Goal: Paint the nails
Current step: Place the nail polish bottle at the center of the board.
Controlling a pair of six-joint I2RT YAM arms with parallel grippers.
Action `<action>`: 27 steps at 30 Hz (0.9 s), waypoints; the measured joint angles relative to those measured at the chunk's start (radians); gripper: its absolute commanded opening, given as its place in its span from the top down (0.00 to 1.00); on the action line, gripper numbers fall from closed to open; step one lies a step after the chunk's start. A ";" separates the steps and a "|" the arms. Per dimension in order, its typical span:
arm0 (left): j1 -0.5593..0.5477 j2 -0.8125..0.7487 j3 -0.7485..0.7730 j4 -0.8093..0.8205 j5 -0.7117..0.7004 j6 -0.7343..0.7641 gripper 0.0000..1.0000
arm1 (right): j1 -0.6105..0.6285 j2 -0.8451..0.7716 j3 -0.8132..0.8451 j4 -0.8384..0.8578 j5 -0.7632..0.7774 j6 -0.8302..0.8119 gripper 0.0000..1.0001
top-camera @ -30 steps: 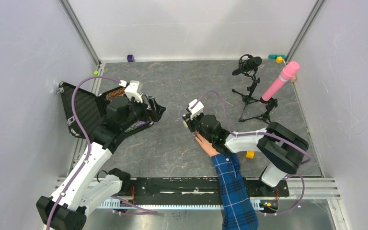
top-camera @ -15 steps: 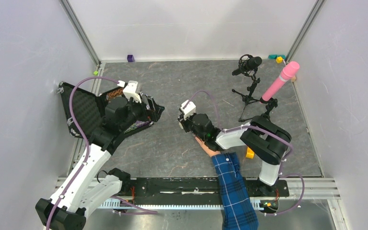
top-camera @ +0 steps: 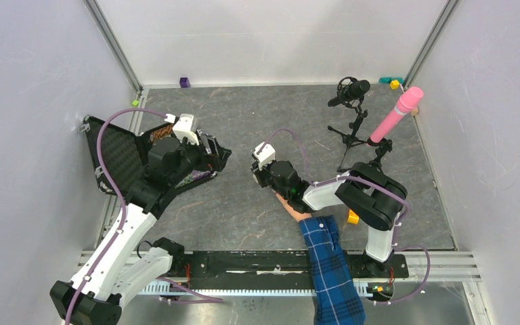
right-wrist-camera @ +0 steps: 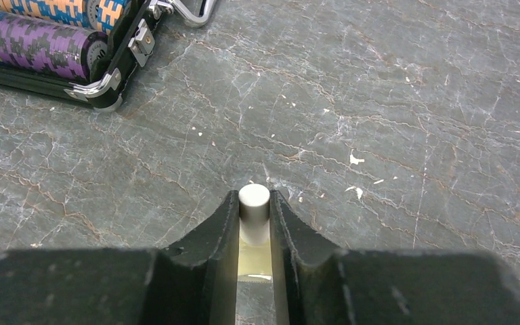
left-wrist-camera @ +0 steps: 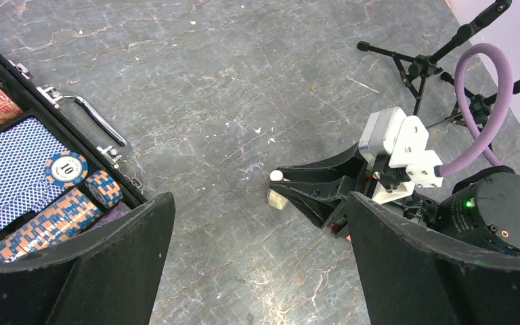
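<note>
My right gripper (right-wrist-camera: 254, 200) is shut on the white cap (right-wrist-camera: 254, 198) of a small bottle. Its pale yellowish body (right-wrist-camera: 254, 257) shows between the fingers. From the left wrist view the cap (left-wrist-camera: 275, 175) and bottle body (left-wrist-camera: 277, 200) sit at the tips of the right gripper (left-wrist-camera: 291, 186), low over the table. A pale hand (top-camera: 290, 205) with a blue plaid sleeve (top-camera: 328, 264) lies under the right gripper (top-camera: 261, 177). The nails are hidden beneath it. My left gripper (top-camera: 213, 152) hangs open by the chip case, and between its wide jaws (left-wrist-camera: 258, 203) there is only bare table.
An open black case (top-camera: 118, 159) of poker chips (left-wrist-camera: 34, 176) lies at the left; its corner (right-wrist-camera: 95, 88) shows in the right wrist view. A microphone on a tripod (top-camera: 352, 91) and a pink cylinder on a stand (top-camera: 396, 115) are at the back right. A small yellow object (top-camera: 353, 218) lies by the right arm.
My right gripper has come down closer to the table, still round the bottle cap. My left gripper has barely moved.
</note>
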 measured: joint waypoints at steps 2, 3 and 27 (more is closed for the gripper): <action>0.000 0.000 0.000 0.000 -0.002 0.000 0.00 | 0.000 0.000 0.000 0.000 -0.001 -0.001 0.68; 0.000 0.000 0.000 0.000 -0.002 0.000 0.00 | 0.000 0.000 0.000 0.000 -0.001 0.000 0.66; 0.003 0.001 0.000 0.000 0.000 0.000 0.00 | -0.011 -0.002 0.057 -0.118 -0.011 0.004 0.28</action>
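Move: The nail polish bottle stands upright with its white cap already pinched between the right fingertips, so it is straight under the right hand point, its middle about 3 cm down. The open chip case's middle lies roughly 22 cm to that hand's left and 8 cm farther out; the person's hand lies some 12 cm to its right and 5 cm back. From the left hand the bottle is about 6 cm ahead, 7 cm right and 21 cm below. Staying low over the board, the right hand lets go of the nail polish bottle's cap, its fingers spreading steadily from about a quarter open to a little over half. The hand holds its place through nearly all of the opening, and only at the very end does it dip about half a centimetre and turn a few degrees, with the parted fingertips either side of the bottle's near end. ##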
